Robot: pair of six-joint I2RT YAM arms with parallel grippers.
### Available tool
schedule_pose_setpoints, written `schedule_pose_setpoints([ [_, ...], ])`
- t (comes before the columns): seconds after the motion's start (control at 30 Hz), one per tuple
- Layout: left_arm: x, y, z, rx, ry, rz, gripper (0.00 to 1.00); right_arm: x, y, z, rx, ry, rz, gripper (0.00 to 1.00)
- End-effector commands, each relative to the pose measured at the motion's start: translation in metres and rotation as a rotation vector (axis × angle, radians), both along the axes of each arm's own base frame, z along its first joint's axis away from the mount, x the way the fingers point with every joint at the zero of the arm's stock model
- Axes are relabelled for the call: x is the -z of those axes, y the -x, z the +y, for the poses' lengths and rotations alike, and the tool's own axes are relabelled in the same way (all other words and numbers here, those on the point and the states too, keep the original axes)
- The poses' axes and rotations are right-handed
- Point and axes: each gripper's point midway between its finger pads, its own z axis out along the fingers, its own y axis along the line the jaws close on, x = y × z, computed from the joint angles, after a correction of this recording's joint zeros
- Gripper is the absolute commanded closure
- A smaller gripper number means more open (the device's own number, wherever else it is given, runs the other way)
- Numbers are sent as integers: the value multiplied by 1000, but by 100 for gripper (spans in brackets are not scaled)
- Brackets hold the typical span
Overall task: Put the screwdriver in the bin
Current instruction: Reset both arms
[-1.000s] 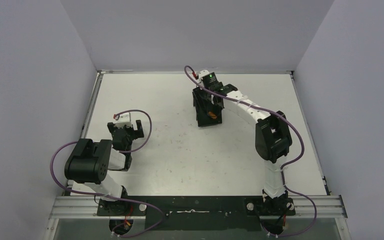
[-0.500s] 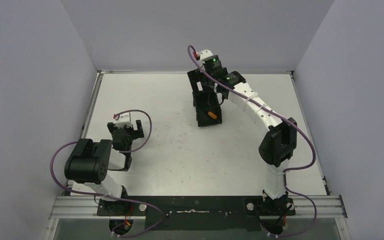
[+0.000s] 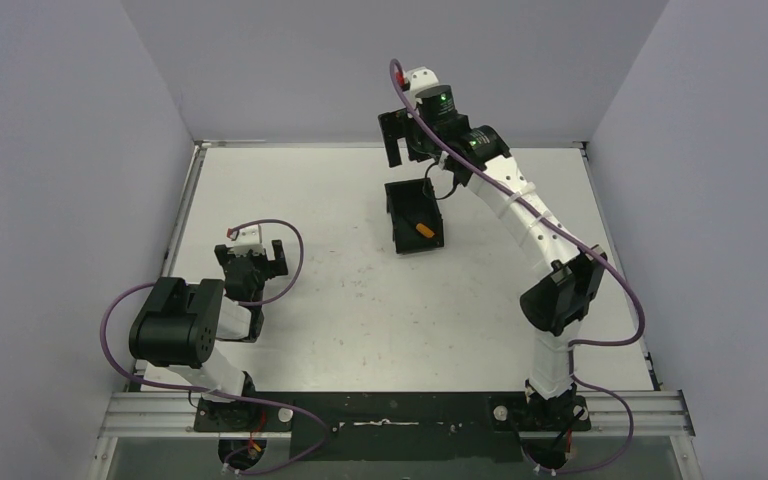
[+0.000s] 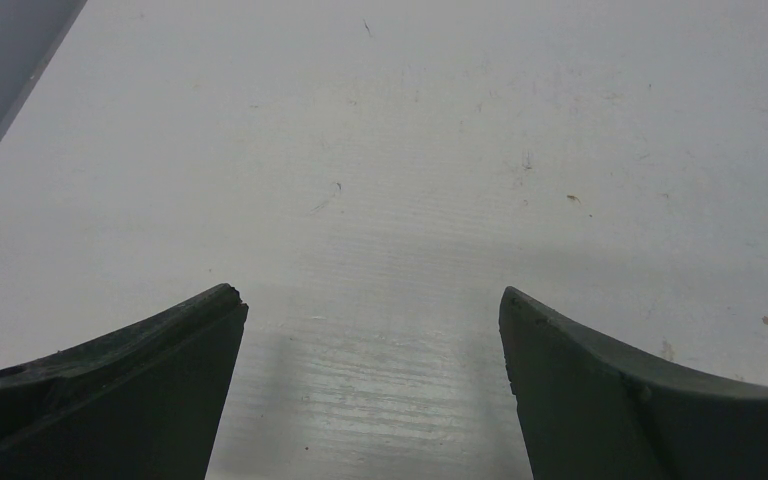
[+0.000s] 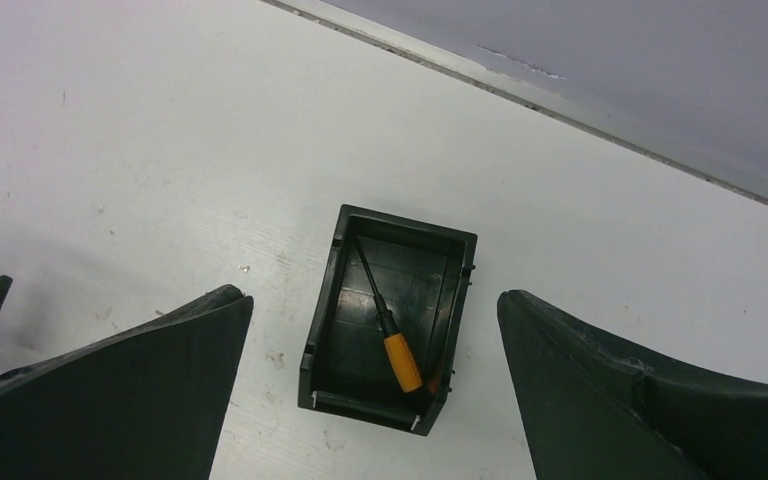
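The screwdriver [image 5: 396, 352], orange handle and thin dark shaft, lies inside the black bin [image 5: 324, 305], handle toward the near wall. From above, the bin [image 3: 398, 208] sits on the white table at the back centre with the screwdriver [image 3: 423, 229] in it. My right gripper [image 3: 407, 146] hangs well above the bin, toward the back wall, jaws wide open and empty; in the wrist view the right gripper [image 5: 375, 310] frames the bin from above. My left gripper [image 3: 257, 260] rests low at the left, open over bare table, as the left gripper [image 4: 372, 305] shows.
Grey walls enclose the white table [image 3: 340, 300] on three sides; the back wall seam [image 5: 600, 135] runs close behind the bin. The right arm's elbow [image 3: 560, 290] stands at the right. Purple cables loop around both arms.
My right gripper rose up and back away from the bin. The left arm stayed still.
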Motion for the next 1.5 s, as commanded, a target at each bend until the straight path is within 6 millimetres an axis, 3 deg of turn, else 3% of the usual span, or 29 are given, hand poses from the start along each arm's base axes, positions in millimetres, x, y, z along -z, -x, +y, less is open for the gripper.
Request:
schedule_pose_setpoints([
  [0.0, -20, -11, -3, 12, 2, -76, 3, -50, 15, -5, -13, -44, -90, 0],
  [0.23, -20, -11, -3, 12, 1, -74, 3, -54, 9, -43, 49, -34, -99, 0],
  [0.77, -20, -11, -3, 12, 0, -75, 3, -16, -15, -222, 283, 15, -57, 0],
  [0.97, -21, -11, -3, 12, 0, -76, 3, -14, -15, -273, 350, -22, -37, 0],
  [1.13, -21, -11, -3, 12, 1, -76, 3, -10, -19, -289, 366, -45, -5, 0],
  [1.47, -20, -11, -3, 12, 1, -75, 3, -2, -21, -282, 341, -55, 15, 0],
])
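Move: The right hand, empty and open, hangs well above the bin: the bin's middle is some 26 cm below it, about 3 cm to its right and 2 cm back. The screwdriver already lies inside, its middle about 3 cm back and 3 cm right of the hand, some 27 cm down; the table's right edge runs roughly 50 cm to the right, 29 cm below. From the left hand the bin lies about 7 cm ahead and 40 cm right, nearly level. After a brief pause the right arm swings its empty gripper away from the bin to the robot's right, about 29 cm high over the bare table towards the right edge, keeping almost the same reach and ending only slightly lower. The gripper turns some 20 degrees clockwise on the way to point more nearly straight forward, its fingers stay wide open and touch nothing, and the sweep slows and eases back a centimetre at its end. ##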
